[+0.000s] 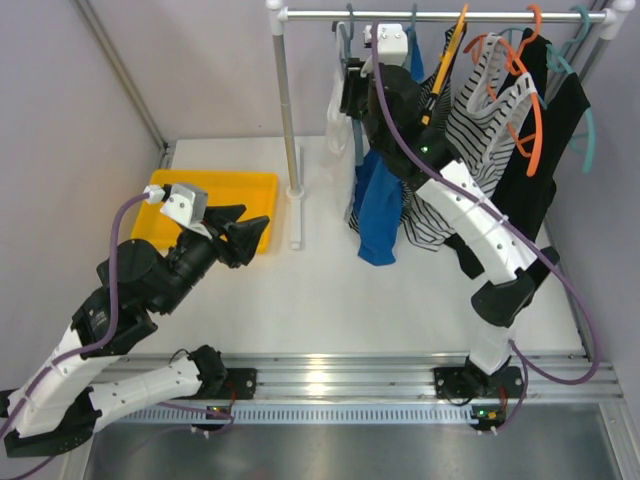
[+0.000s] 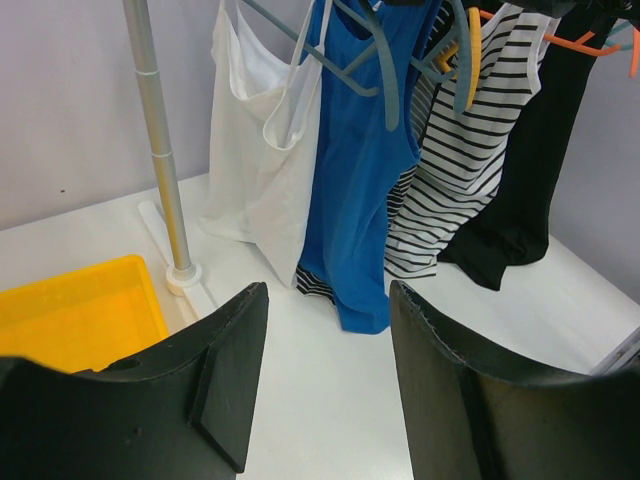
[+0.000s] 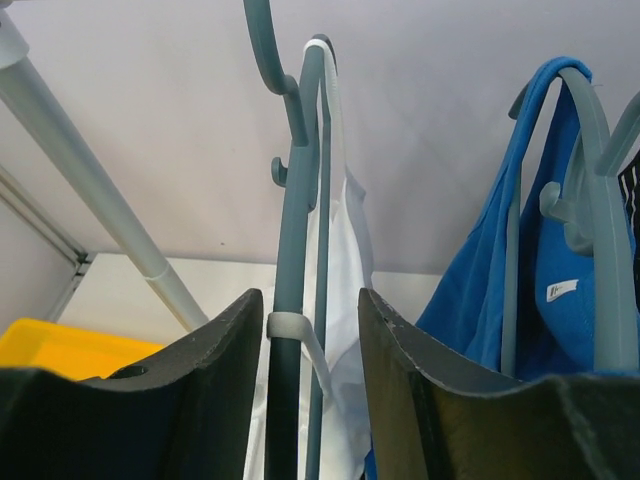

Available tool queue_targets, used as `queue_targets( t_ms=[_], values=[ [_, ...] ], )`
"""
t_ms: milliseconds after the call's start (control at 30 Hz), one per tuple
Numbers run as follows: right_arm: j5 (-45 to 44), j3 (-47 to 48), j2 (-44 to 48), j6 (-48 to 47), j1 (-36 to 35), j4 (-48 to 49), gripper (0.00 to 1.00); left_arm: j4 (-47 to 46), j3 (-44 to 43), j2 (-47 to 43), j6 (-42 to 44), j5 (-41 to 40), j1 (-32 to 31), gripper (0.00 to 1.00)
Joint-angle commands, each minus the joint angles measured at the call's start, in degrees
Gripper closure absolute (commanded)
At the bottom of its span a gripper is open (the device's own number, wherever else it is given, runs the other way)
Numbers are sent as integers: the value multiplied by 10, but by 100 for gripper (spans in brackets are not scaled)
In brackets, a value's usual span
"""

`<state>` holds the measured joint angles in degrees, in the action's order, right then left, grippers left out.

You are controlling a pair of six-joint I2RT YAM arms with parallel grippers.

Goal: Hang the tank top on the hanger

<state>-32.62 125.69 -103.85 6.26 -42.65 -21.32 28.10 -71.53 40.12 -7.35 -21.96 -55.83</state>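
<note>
The white tank top [image 1: 337, 112] hangs at the left end of the rack; it also shows in the left wrist view [image 2: 255, 150] and the right wrist view [image 3: 345, 290]. It hangs on the grey-blue hanger [image 3: 300, 200], with one strap looped round the hanger's arm; the hanger's hook [image 1: 346, 38] is on the rail. My right gripper [image 3: 310, 295] is open high at the rack [image 1: 352, 88], with the hanger's arm and the strap between its jaws. My left gripper [image 1: 250, 222] is open and empty, high over the table.
A blue top [image 2: 360, 180], a black-and-white striped top [image 2: 470, 150] and a black garment [image 2: 530, 160] hang to the right on the rail [image 1: 440, 15], with orange hangers [image 1: 530, 110] and a teal one [image 1: 585, 120]. The rack's pole [image 1: 290, 110] stands beside a yellow tray [image 1: 215, 190].
</note>
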Motion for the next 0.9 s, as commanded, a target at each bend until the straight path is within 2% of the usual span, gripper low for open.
queue_targets(
  t_ms=[0,333,467,700,800,867],
  values=[
    [14,-3,37,13,-9,16,57,-19,4,-4,-3,-7,0,43],
    [63,-33,90,51,-15,-13,43,-6,11,-12,-15,-33,0,43],
    [85,-60,126,67,-15,-22,42,-1,12,-10,-22,-45,0,43],
    [146,-204,270,88,-15,-16,39,3,19,10,-35,-69,0,43],
    [151,-322,395,90,-15,-22,36,-8,35,17,-55,-72,0,43],
    [150,-367,445,93,-15,-34,32,-16,45,22,-63,-78,0,43]
  ],
)
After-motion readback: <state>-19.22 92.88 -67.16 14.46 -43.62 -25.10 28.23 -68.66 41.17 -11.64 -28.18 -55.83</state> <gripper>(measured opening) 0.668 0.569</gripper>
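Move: The grey hanger carrying the tank top already hangs on the rail, its near arm between the right hand's parted fingers; the hanger's middle is about 9 cm ahead of that hand, at its height. The tank top's middle lies some 9 cm ahead, 2 cm left and 14 cm below, the blue garment about 8 cm ahead, 8 cm right and 12 cm below. From the left hand, the tank top is roughly 33 cm ahead, 13 cm right and 10 cm lower. The grey hanger and tank top are left on the rail as the right hand backs away from them, slowly and then ever faster, about 15 cm back and, mostly late on, 7 cm to the right. Its fingers spread wider and the hand turns some 15 degrees counter-clockwise. The empty left hand, still open, starts sinking about 2.5 cm near the end while easing forward. ##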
